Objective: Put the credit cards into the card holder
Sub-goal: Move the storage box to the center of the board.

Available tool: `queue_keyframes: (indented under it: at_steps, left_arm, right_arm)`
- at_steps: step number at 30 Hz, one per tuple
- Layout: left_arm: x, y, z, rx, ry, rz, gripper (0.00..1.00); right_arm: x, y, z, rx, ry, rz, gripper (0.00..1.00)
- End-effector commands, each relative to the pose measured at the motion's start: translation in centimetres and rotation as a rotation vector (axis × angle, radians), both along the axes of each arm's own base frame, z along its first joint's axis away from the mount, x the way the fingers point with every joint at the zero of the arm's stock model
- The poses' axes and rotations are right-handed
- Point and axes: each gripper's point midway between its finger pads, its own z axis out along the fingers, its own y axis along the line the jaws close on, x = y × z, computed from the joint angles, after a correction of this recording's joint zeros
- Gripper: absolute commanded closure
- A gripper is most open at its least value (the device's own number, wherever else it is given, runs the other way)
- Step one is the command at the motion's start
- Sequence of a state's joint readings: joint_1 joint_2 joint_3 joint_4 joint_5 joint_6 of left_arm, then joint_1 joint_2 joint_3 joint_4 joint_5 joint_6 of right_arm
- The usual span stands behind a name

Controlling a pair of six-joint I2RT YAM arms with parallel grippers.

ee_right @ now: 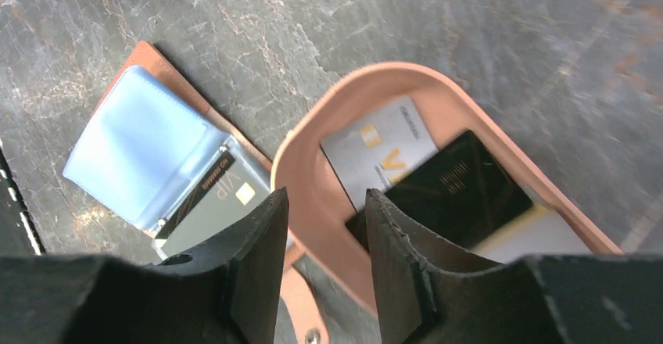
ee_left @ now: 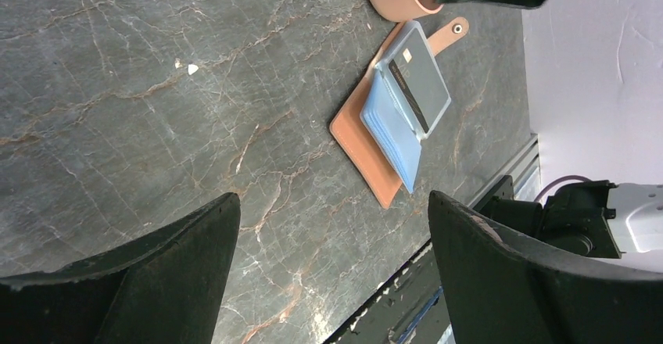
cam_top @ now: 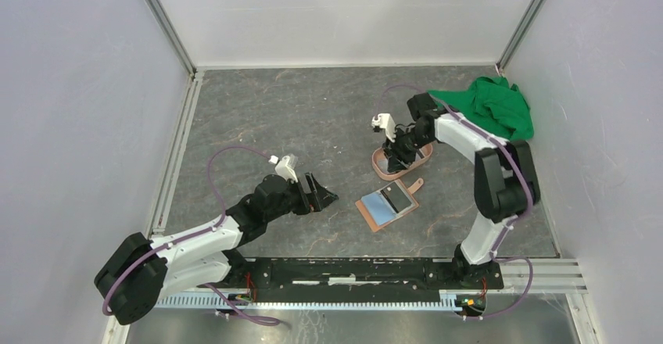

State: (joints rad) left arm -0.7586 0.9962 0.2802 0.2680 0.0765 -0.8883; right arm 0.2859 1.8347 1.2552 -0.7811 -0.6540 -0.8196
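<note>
The tan card holder (cam_top: 385, 206) lies open on the table, with light blue sleeves (ee_right: 137, 145) and a grey card (ee_right: 215, 203) tucked in them. It also shows in the left wrist view, card holder (ee_left: 363, 152). More credit cards lie in a pink oval tray (ee_right: 313, 172): a grey-white one (ee_right: 375, 145), a black one (ee_right: 457, 188) and a pale yellowish one (ee_right: 532, 238). My right gripper (ee_right: 326, 195) hangs over the tray's near rim, jaws partly apart, one finger outside and one inside by the black card's corner, holding nothing. My left gripper (ee_left: 335, 202) is wide open above bare table, left of the holder.
A green cloth (cam_top: 492, 105) is bunched in the far right corner. The arms' black mounting rail (cam_top: 352, 270) runs along the near edge. White walls close in the table on three sides. The pink tray (cam_top: 378, 166) sits just beyond the holder.
</note>
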Motion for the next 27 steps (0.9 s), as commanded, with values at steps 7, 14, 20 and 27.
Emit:
queue_keyframes:
  at_steps: [7, 14, 20, 27]
  left_arm:
    - [1.5, 0.2, 1.8, 0.013, -0.083, 0.027, 0.05]
    - [1.5, 0.2, 1.9, 0.001, -0.080, 0.032, 0.05]
    - [1.1, 0.4, 1.6, -0.017, -0.072, 0.041, 0.05]
    - [0.9, 0.5, 1.1, -0.034, -0.061, 0.046, 0.05]
  right_arm:
    - [7.2, -5.3, 5.4, -0.033, -0.339, -0.370, 0.41]
    - [9.1, -7.1, 3.6, -0.124, -0.318, -0.475, 0.33]
    - [10.8, -7.1, 3.8, -0.139, -0.299, -0.482, 0.28]
    - [10.1, -7.6, 2.6, -0.158, -0.286, -0.500, 0.27]
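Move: Around the near-left part of the storage box's rim, the right hand has the box's middle about 4 cm ahead, 4 cm to its right and 3 cm below. The card holder lies some 12 cm back and 1 cm to the left, the green cloth roughly 21 cm ahead and 32 cm to the right, both a little below. From the left hand the box's middle is about 12 cm ahead, 25 cm to the right and 7 cm lower. Coming free of the storage box's near-left rim, the right hand hops over the box to its far right end, about 10 cm forward and 7 cm right. It rises some 6 cm, then sinks about 4. The fingers spread further while the wrist turns clockwise roughly 25 degrees and swings the fingertips somewhat forward; contact at the far end can't be made out. ##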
